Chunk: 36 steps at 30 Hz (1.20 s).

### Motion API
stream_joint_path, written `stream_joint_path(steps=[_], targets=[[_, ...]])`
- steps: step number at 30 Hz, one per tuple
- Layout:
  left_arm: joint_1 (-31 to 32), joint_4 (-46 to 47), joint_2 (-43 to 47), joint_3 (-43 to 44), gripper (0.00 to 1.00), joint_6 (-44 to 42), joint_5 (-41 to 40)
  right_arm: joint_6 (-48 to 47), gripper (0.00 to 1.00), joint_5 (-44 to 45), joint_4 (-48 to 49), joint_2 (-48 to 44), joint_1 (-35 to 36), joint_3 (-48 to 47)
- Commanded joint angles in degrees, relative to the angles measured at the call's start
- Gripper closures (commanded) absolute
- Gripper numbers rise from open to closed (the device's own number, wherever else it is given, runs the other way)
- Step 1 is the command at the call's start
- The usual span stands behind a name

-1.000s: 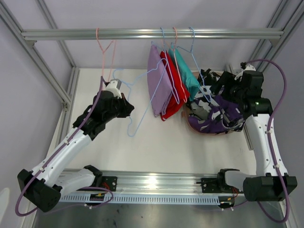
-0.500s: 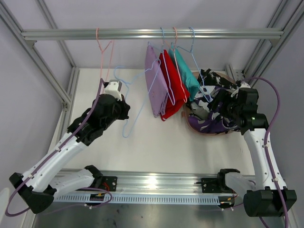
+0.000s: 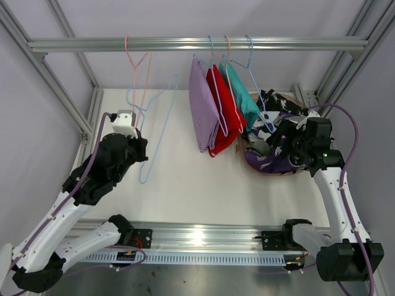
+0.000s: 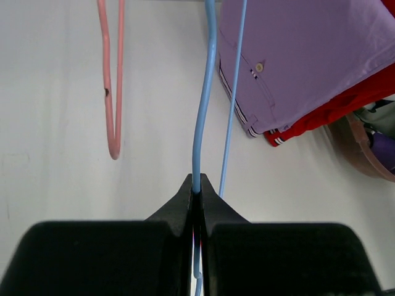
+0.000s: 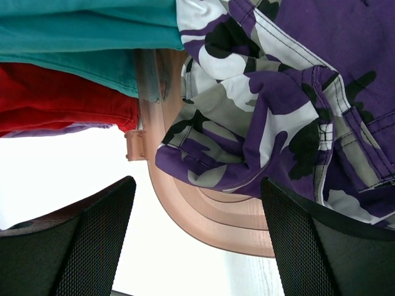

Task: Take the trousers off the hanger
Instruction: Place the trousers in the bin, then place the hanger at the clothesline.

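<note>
Lilac trousers (image 3: 202, 117), red trousers (image 3: 225, 117) and teal trousers (image 3: 244, 98) hang on hangers from the rail (image 3: 92, 44). Purple-and-white trousers (image 3: 278, 154) and black speckled trousers (image 3: 278, 105) lie in a tan basket (image 3: 259, 168). My left gripper (image 3: 137, 145) is shut on the wire of an empty blue hanger (image 3: 157, 120), left of the hanging trousers. In the left wrist view the wire (image 4: 203, 111) runs up from my shut gripper (image 4: 197, 188). My right gripper (image 3: 296, 145) is open and empty over the basket's near rim (image 5: 203, 209), beside the purple-and-white trousers (image 5: 278, 111).
An empty pink hanger (image 3: 139, 68) hangs from the rail's left part, also seen in the left wrist view (image 4: 111, 92). Frame posts stand at the table's back corners. The basket sits at the right back of the white table (image 3: 197, 185).
My left arm has swung left and up, carrying the blue hanger away from the hanging trousers. My right gripper has come nearer and lower, over the basket.
</note>
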<state>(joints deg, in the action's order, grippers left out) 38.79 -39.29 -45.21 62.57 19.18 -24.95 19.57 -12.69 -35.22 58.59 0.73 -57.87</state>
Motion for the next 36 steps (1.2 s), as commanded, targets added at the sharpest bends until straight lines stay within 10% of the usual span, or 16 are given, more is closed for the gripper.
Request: stream_joint_path(steps=[1, 36], targets=[[0.41, -1.31, -0.4, 5.63, 0.99, -4.67, -3.61, -1.11, 0.14, -1.37, 2.44, -0.32, -0.2, 0.91], [-15.14, 0.0, -27.46, 35.34, 1.0, -12.68, 6.05, -1.82, 0.13, -0.06, 4.55, -0.14, -0.12, 3.29]])
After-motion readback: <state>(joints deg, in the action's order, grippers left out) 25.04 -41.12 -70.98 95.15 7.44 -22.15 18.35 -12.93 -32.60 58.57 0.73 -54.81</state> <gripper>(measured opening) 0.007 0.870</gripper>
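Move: Ahead of the left hand, which still holds the empty blue hanger, the free stretch of rail by the pink hanger lies about 24 cm out, 5 cm left and 24 cm up. The pink hanger's middle is roughly 19 cm ahead, 3 cm left and 14 cm up; the purple trousers hang some 14 cm ahead, 19 cm right and 8 cm up. From the right hand, that rail spot is about 46 cm left, 16 cm ahead and 30 cm up. Lifting the empty blue hanger by its side, fingers still shut on it, the left hand first rises, then swings forward while climbing towards the rail beside the pink hanger, about 10 cm up and 10 cm forward in all. The wrist rolls its left side up and turns slightly counter-clockwise, each under 10 degrees; the last bit dips barely. ##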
